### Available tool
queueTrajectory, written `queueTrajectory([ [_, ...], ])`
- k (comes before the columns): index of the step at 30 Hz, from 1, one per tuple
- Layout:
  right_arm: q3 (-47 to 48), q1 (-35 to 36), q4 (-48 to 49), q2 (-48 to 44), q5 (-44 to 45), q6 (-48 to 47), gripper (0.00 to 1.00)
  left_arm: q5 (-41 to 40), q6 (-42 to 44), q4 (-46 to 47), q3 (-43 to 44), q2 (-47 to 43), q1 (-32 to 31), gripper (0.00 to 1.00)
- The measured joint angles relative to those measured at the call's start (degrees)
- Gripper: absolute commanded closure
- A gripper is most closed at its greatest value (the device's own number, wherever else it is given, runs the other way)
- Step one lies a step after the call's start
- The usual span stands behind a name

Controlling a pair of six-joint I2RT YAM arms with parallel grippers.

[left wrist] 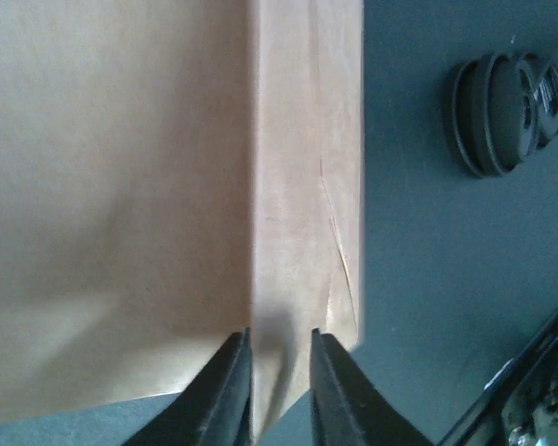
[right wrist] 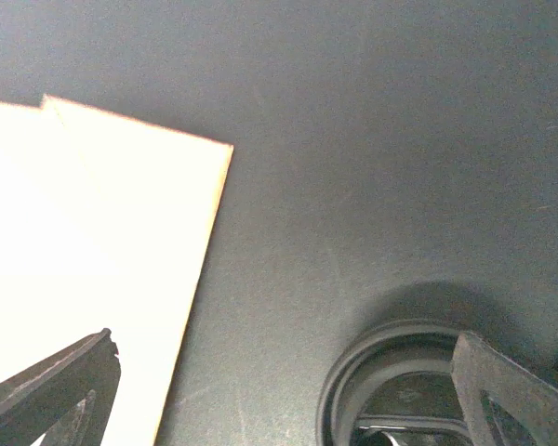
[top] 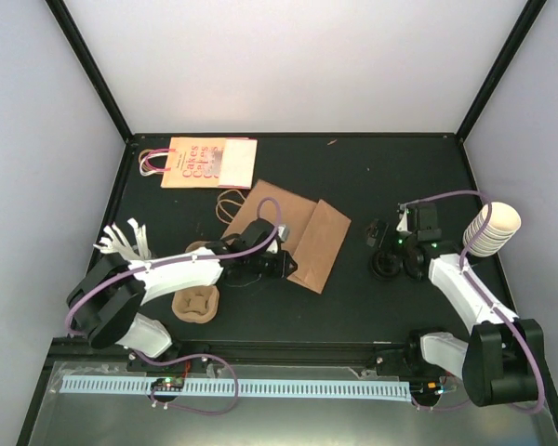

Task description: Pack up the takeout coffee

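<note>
No takeout coffee shows in any view. One flat brown paper bag lies partly folded over at the table's middle. My left gripper (top: 286,267) is at its near edge. In the left wrist view its jaws (left wrist: 281,372) stand a narrow gap apart, with a raised fold of the brown bag (left wrist: 302,214) between them. My right gripper (top: 383,246) hangs to the right of the bag over a pile of black lids (top: 388,268). It is wide open in the right wrist view (right wrist: 288,400) and empty, with one black lid (right wrist: 391,372) under its right finger.
A nested stack of lidless cream cups (top: 493,228) lies at the right. A brown pulp cup tray (top: 195,302) sits under my left arm. A printed paper bag (top: 200,163) lies at the back left, with white strips (top: 126,242) nearby. The black lids (left wrist: 507,111) also show in the left wrist view.
</note>
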Motion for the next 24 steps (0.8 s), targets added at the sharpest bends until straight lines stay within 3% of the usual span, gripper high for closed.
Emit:
queueTrajectory([
  [3, 3.9, -0.1, -4.7, 1.3, 3.5, 0.9, 0.00, 0.2, -0.1, 0.6, 0.4, 1.4, -0.1, 0.43],
  [8, 7.6, -0.4, -8.4, 3.6, 6.1, 2.4, 0.00, -2.1, 2.1, -1.4, 1.8, -0.8, -0.1, 0.19],
  [12, 7.6, 0.7, -10.6, 2.6, 6.8, 4.1, 0.00, -3.6, 3.8, -5.2, 2.0, -7.6, 4.7, 0.16],
  [17, 8.5, 5.3, -11.0, 1.1, 6.4, 6.2, 0.00, -4.0, 7.3, -7.6, 0.0, -16.9, 19.3, 0.15],
  [24, 13.2, 14.6, -11.9, 4.8, 8.1, 8.8, 0.00, -5.2, 13.3, -10.4, -0.2, -17.0, 30.9, 0.23],
])
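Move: The left hand has hold of the near edge of the brown paper bag; the bag's middle is about 6 cm ahead, 1 cm left and 3 cm below it, the bag's handles some 15 cm ahead and 15 cm left, and the cup carrier about 22 cm left and 4 cm back. From the right hand the bag's middle lies about 21 cm left, 2 cm back and 5 cm lower, and the nearest lids about 7 cm back and 3 cm right. Leftward and forward, the left hand leaves the bag: its fingers first open wide and let go of the near edge, then it rises and swings about 18 cm left and 10 cm forward over the bag towards the handle end, turning counter-clockwise. The right hand, still open, edges 2 cm right, then goes left about 7 cm towards the bag's folded end, rising slightly. ##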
